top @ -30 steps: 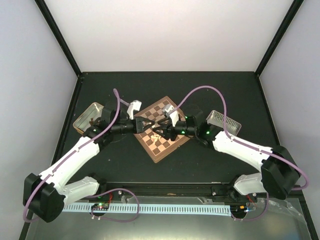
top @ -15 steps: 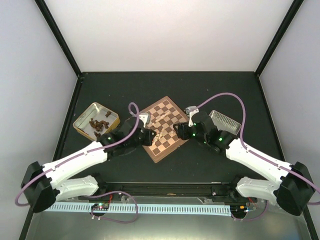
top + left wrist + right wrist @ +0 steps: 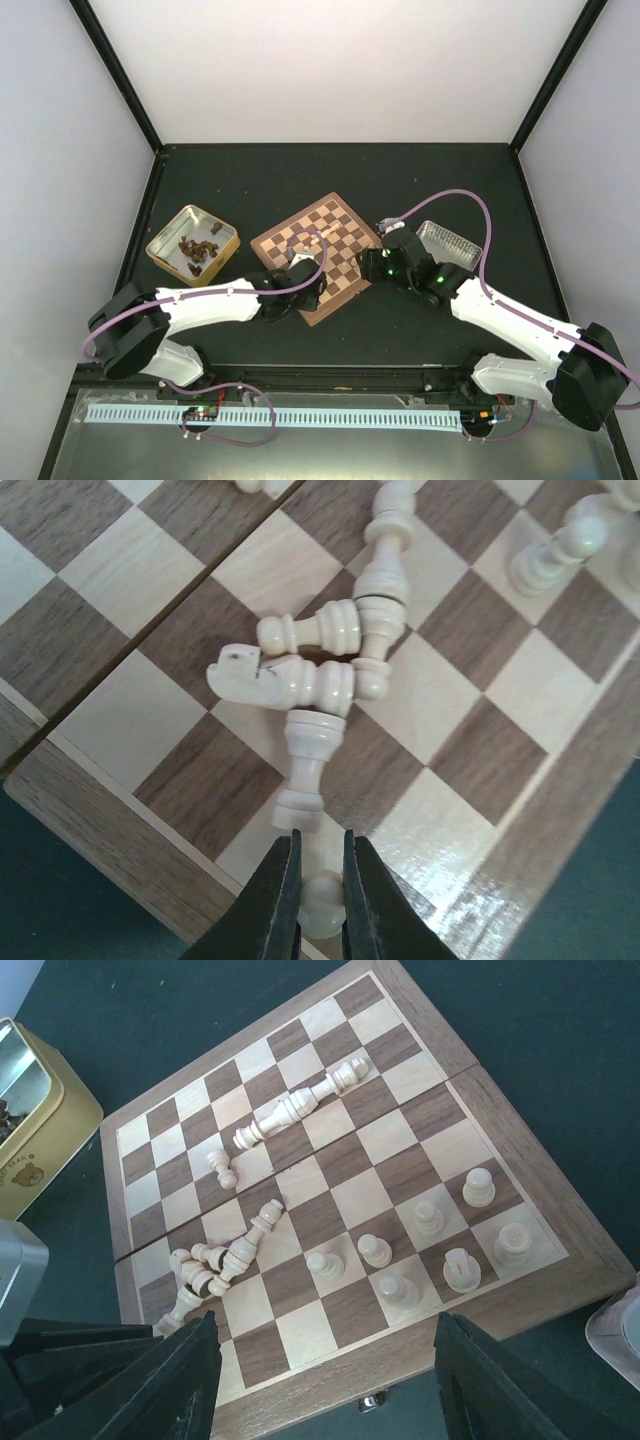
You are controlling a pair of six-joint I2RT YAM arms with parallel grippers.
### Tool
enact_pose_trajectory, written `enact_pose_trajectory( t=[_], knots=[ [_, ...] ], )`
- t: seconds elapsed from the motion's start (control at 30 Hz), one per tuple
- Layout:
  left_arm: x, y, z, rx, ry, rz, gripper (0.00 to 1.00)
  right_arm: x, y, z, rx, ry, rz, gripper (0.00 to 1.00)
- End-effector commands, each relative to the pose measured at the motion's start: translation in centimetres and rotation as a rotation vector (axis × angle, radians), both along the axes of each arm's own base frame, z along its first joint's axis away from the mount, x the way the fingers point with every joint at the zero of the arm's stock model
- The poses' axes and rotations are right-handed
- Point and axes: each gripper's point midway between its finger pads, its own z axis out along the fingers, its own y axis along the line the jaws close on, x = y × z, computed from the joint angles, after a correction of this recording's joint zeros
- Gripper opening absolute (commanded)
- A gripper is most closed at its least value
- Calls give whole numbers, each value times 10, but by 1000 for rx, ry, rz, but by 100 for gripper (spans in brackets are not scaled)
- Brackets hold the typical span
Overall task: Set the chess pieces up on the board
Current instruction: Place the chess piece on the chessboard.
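Observation:
The board (image 3: 338, 222) lies turned like a diamond at the table's middle. Several cream chess pieces (image 3: 428, 1217) stand upright in two rows along its edge nearest my right gripper (image 3: 335, 1400). That gripper hangs open and wide above the edge, holding nothing. Other pieces lie toppled: a tangled cluster (image 3: 320, 675) near one corner, two long ones (image 3: 300, 1105) and a pawn (image 3: 222, 1167) farther in. My left gripper (image 3: 320, 852) is low over that corner, shut on the round head of a lying piece (image 3: 305, 770) from the cluster.
A gold tin (image 3: 192, 243) with dark brown pieces stands left of the board. A silver tin (image 3: 447, 243) sits to its right, just behind my right arm. The board's wooden rim (image 3: 90, 800) runs close beside the left fingers.
My left arm has swung down to the board's near corner and dropped low onto the fallen cluster. The right gripper has opened wider and pulled back to the board's right edge.

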Motion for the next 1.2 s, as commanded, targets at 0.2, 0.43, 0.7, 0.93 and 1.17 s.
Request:
enact_pose_trajectory(
  t=[0.2, 0.43, 0.7, 0.93, 1.17],
  knots=[
    [4, 4, -17, 12, -40, 35, 4, 8, -7, -2, -23, -37, -36, 60],
    [4, 1, -25, 17, -37, 26, 12, 7, -8, -6, -32, -36, -28, 61],
    [5, 16, -13, 55, -73, 46, 24, 6, -6, -3, -18, -37, -21, 61],
    [7, 14, 4, 40, -100, 32, 39, 3, -3, 2, 5, -30, -5, 61],
    [13, 7, 32, -26, -126, 27, 47, -9, 14, 2, 19, 35, 99, 61]
  ],
)
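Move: Just below the left hand, which already holds a white pawn, lies its target: the light square second from the board's near corner, roughly 1 cm ahead and 4 cm down. A toppled rook lies about 4 cm ahead and 1 cm to the right of that hand, a toppled knight some 6 cm ahead and 1 cm right, and the nearest standing pawn about 7 cm ahead and 7 cm right. From the right hand the square is roughly 13 cm left, 4 cm back and 13 cm below. Lowering the pinched pawn about 1.5 cm onto the light square, the left hand makes small sideways shifts over it. Low down, its fingers open slowly, then much wider, and let go of the pawn. With the fingers still spreading, the hand rises about 1.5 cm again, ending some 1.5 cm left of where it began. ##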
